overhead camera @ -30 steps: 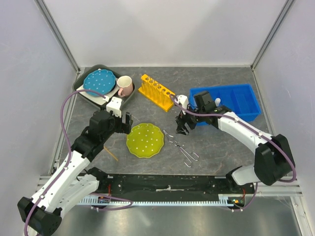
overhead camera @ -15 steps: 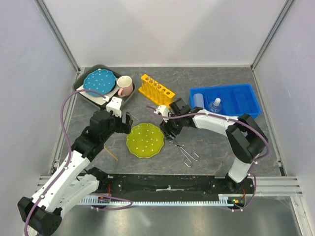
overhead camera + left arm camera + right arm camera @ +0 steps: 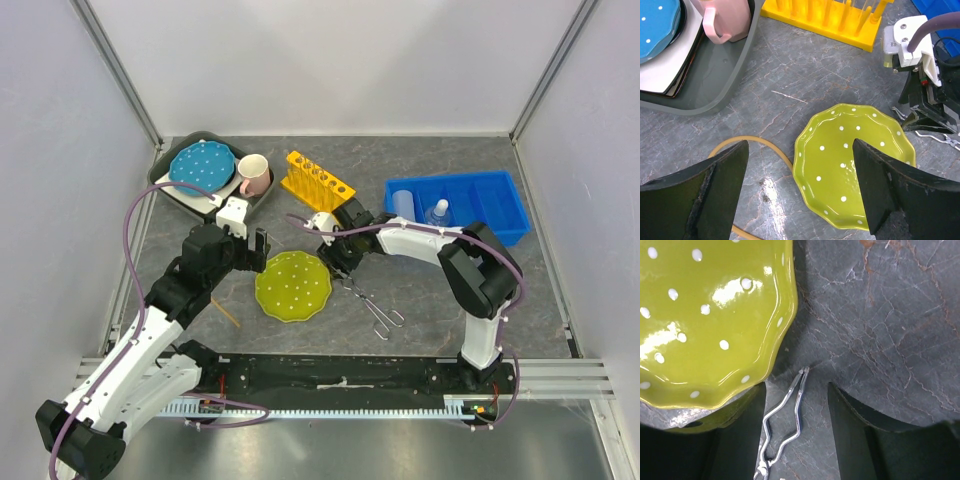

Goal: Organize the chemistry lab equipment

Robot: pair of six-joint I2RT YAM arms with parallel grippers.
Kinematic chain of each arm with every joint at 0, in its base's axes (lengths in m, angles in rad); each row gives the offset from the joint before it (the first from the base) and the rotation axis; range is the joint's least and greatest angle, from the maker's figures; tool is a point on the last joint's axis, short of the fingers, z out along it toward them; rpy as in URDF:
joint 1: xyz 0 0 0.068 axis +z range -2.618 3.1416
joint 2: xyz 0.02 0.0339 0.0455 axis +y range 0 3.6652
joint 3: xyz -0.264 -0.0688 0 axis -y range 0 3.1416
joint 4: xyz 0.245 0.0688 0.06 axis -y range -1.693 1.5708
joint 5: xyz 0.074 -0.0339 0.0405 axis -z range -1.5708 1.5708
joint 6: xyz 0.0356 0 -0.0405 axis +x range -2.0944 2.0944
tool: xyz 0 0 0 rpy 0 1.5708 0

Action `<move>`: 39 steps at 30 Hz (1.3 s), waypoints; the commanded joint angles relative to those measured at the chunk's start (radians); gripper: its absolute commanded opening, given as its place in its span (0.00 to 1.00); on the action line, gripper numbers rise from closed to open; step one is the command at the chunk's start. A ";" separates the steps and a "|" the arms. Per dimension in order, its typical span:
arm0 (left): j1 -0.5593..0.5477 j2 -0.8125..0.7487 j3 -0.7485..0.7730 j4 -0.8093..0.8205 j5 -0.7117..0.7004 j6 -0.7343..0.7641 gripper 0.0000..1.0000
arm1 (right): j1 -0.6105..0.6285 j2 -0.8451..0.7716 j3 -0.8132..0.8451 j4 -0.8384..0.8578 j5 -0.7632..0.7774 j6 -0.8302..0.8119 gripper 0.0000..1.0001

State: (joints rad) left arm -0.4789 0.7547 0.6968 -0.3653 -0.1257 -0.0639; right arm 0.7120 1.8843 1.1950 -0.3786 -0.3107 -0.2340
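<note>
The metal tongs [image 3: 790,410] lie flat on the grey tabletop just right of the yellow-green plate [image 3: 293,286]. My right gripper [image 3: 796,425] is low over them, open, one finger on each side and neither touching them. Its left finger [image 3: 737,440] is against the plate's rim. In the top view the tongs [image 3: 374,305] trail out from under that gripper [image 3: 340,262]. The yellow rack [image 3: 318,183] stands behind. The squeeze bottle [image 3: 403,204] and the flask [image 3: 438,213] sit in the blue bin [image 3: 490,200]. My left gripper [image 3: 800,195] hangs open above the plate's left edge.
A grey tray [image 3: 170,185] at the back left holds the blue dotted plate [image 3: 200,165] and the pink mug [image 3: 253,175]. A thin tan tube [image 3: 757,144] curves on the table below my left gripper. Walls close in the table on three sides.
My right arm has swung left from the blue bin and come down over the tongs, and its jaws have narrowed. The left arm has not moved.
</note>
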 commanded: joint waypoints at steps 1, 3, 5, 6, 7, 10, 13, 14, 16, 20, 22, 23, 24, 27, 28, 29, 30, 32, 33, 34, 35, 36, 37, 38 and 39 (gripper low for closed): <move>0.000 -0.003 0.001 0.025 0.000 0.021 0.91 | 0.020 0.030 0.040 -0.002 0.024 0.007 0.59; 0.000 -0.005 0.001 0.025 0.000 0.021 0.91 | 0.021 0.041 0.044 -0.005 0.035 0.005 0.59; 0.000 -0.006 0.001 0.025 0.000 0.021 0.91 | 0.026 0.047 0.046 -0.005 0.045 0.005 0.57; 0.000 -0.006 0.001 0.025 -0.002 0.021 0.91 | 0.026 0.055 0.051 -0.006 0.050 0.004 0.55; 0.000 -0.008 0.001 0.026 0.000 0.021 0.91 | 0.029 0.059 0.052 -0.008 0.056 0.005 0.52; 0.000 -0.008 0.000 0.026 -0.002 0.021 0.91 | 0.032 0.073 0.058 -0.013 0.090 0.010 0.44; 0.000 -0.011 0.000 0.025 -0.003 0.021 0.91 | 0.030 0.068 0.055 -0.016 0.102 0.007 0.38; 0.000 -0.011 0.001 0.025 -0.005 0.021 0.91 | 0.030 0.065 0.051 -0.017 0.104 0.007 0.34; 0.000 -0.009 0.000 0.026 -0.003 0.021 0.91 | 0.030 0.053 0.046 -0.016 0.104 0.009 0.31; 0.000 -0.008 0.001 0.026 -0.002 0.021 0.91 | 0.032 0.024 0.035 -0.016 0.101 0.009 0.20; 0.000 -0.006 0.000 0.026 -0.002 0.021 0.91 | 0.027 0.010 0.035 -0.017 0.087 0.013 0.17; 0.000 -0.005 0.001 0.026 -0.002 0.021 0.91 | 0.024 -0.007 0.037 -0.017 0.078 0.013 0.14; 0.000 -0.005 0.000 0.025 -0.003 0.021 0.91 | 0.023 -0.017 0.037 -0.017 0.067 0.016 0.13; 0.000 -0.005 0.001 0.023 0.003 0.018 0.91 | 0.003 -0.063 0.034 -0.017 0.019 0.025 0.11; 0.000 -0.005 0.003 0.020 0.004 0.015 0.91 | -0.005 -0.077 0.032 -0.019 0.006 0.028 0.10; 0.000 -0.006 0.004 0.017 0.012 0.010 0.91 | -0.012 -0.105 0.029 -0.017 -0.028 0.038 0.10; 0.000 -0.009 0.007 0.019 0.018 -0.002 0.91 | -0.031 -0.119 0.028 -0.017 -0.045 0.042 0.09; 0.000 -0.017 0.013 0.023 0.056 -0.026 0.91 | -0.051 -0.163 0.025 -0.016 -0.094 0.059 0.09; 0.000 -0.023 0.017 0.029 0.079 -0.054 0.91 | -0.072 -0.175 0.023 -0.016 -0.109 0.065 0.09; 0.000 -0.025 0.018 0.037 0.105 -0.072 0.91 | -0.081 -0.192 0.020 -0.016 -0.125 0.071 0.09; 0.000 -0.025 0.020 0.043 0.154 -0.097 0.91 | -0.100 -0.223 0.020 -0.016 -0.151 0.079 0.08; 0.000 -0.023 0.018 0.052 0.181 -0.150 0.91 | -0.109 -0.238 0.018 -0.016 -0.168 0.085 0.08; 0.000 -0.026 0.010 0.063 0.245 -0.177 0.91 | -0.117 -0.267 0.015 -0.014 -0.183 0.091 0.09; 0.000 -0.029 -0.014 0.104 0.277 -0.206 0.90 | -0.132 -0.281 0.014 -0.013 -0.211 0.094 0.08; -0.001 -0.032 -0.029 0.130 0.306 -0.270 0.90 | -0.140 -0.293 0.012 -0.011 -0.228 0.108 0.08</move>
State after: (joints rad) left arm -0.4789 0.7429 0.6956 -0.3534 0.0063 -0.1493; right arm 0.6006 1.6783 1.2175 -0.4088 -0.4145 -0.1749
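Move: The tongs lie with their jaw ends just under and between the right gripper's open fingers; their middle is about 5 cm back and 5 cm to its right, some 2 cm below. The green plate's middle is roughly 10 cm to its left and 3 cm back; the yellow tube rack stands about 16 cm ahead and 5 cm left. From the left gripper, the tongs are some 22 cm right, 4 cm back, 19 cm below. Ease the right gripper about 1.5 cm forward, low over the table, while closing the fingers to pinch the tongs by their jaw ends. Then lift some 8 cm, drifting slightly forward and right, fingers tilting about 10 degrees out to the left. Late on, start the left gripper 2 cm to the right, empty and open. ##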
